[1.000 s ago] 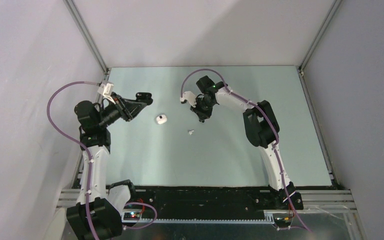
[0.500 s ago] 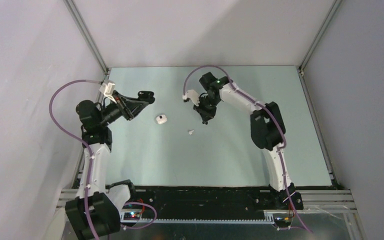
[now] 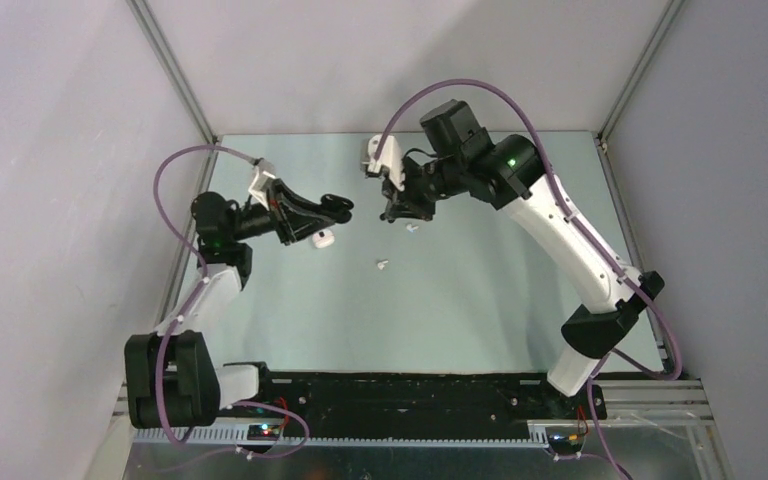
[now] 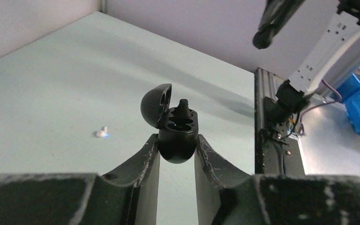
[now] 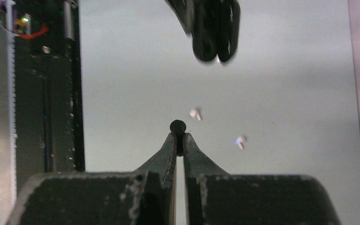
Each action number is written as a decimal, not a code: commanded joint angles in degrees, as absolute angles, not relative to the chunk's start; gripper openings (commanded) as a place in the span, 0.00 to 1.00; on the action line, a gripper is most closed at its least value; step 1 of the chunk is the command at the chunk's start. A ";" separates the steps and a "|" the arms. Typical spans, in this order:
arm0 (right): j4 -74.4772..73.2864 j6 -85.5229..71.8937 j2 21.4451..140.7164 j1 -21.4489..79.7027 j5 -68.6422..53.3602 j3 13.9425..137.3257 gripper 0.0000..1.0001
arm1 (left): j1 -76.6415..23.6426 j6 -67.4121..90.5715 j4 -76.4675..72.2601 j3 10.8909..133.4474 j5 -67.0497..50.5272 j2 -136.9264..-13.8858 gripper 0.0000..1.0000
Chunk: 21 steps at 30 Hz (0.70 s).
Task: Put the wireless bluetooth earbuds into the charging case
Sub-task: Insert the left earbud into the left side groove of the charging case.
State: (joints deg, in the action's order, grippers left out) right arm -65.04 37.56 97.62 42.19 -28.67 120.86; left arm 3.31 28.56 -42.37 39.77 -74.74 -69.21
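Note:
My left gripper (image 4: 177, 146) is shut on a black charging case (image 4: 180, 126), held in the air with its lid (image 4: 155, 104) open. A black earbud (image 4: 183, 105) stands in one slot. My right gripper (image 5: 178, 137) is shut on a small black earbud (image 5: 177, 125), also in the air, facing the left gripper (image 3: 336, 207) across a short gap. On the table lie a white charging case (image 3: 323, 238), partly under the left gripper, and two white earbuds (image 3: 382, 265) (image 3: 411, 227). The right gripper (image 3: 395, 212) hangs above the farther one.
The teal table (image 3: 480, 300) has grey walls at its back and sides and a black rail (image 3: 410, 392) along its near edge. In the right wrist view both white earbuds (image 5: 195, 113) (image 5: 240, 140) lie below the held black case (image 5: 213, 28).
Both arms have turned toward each other. The left gripper has moved right, over the white case. The right gripper has lifted, uncovering a white earbud beneath it.

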 commanded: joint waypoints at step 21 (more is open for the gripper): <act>-64.57 24.10 105.14 54.71 -23.96 131.17 0.00 | -8.11 13.95 -36.07 33.18 -75.67 -57.81 0.00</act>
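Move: The open black charging case, held in the left hand, lies about 11 cm left of the right hand and its pinched left earbud, some 4 cm farther forward and 4 cm lower. From the left hand, that earbud is about 11 cm right, 4 cm back and 4 cm up. On the table some 30 cm below the right hand lie one white earbud 8 cm ahead and 5 cm left, another 17 cm ahead and 2 cm right, and the white case 14 cm ahead and 19 cm left. The black left earbud, still pinched in the right fingers, is carried about 7.5 cm left and 5 cm back towards the case, rising a little and then sinking again as it slows over the case. The left hand keeps its grip and brings the open case some 7.5 cm back and 5 cm right to meet it, turning about 15 degrees clockwise and rolling so that its forward side rises. ##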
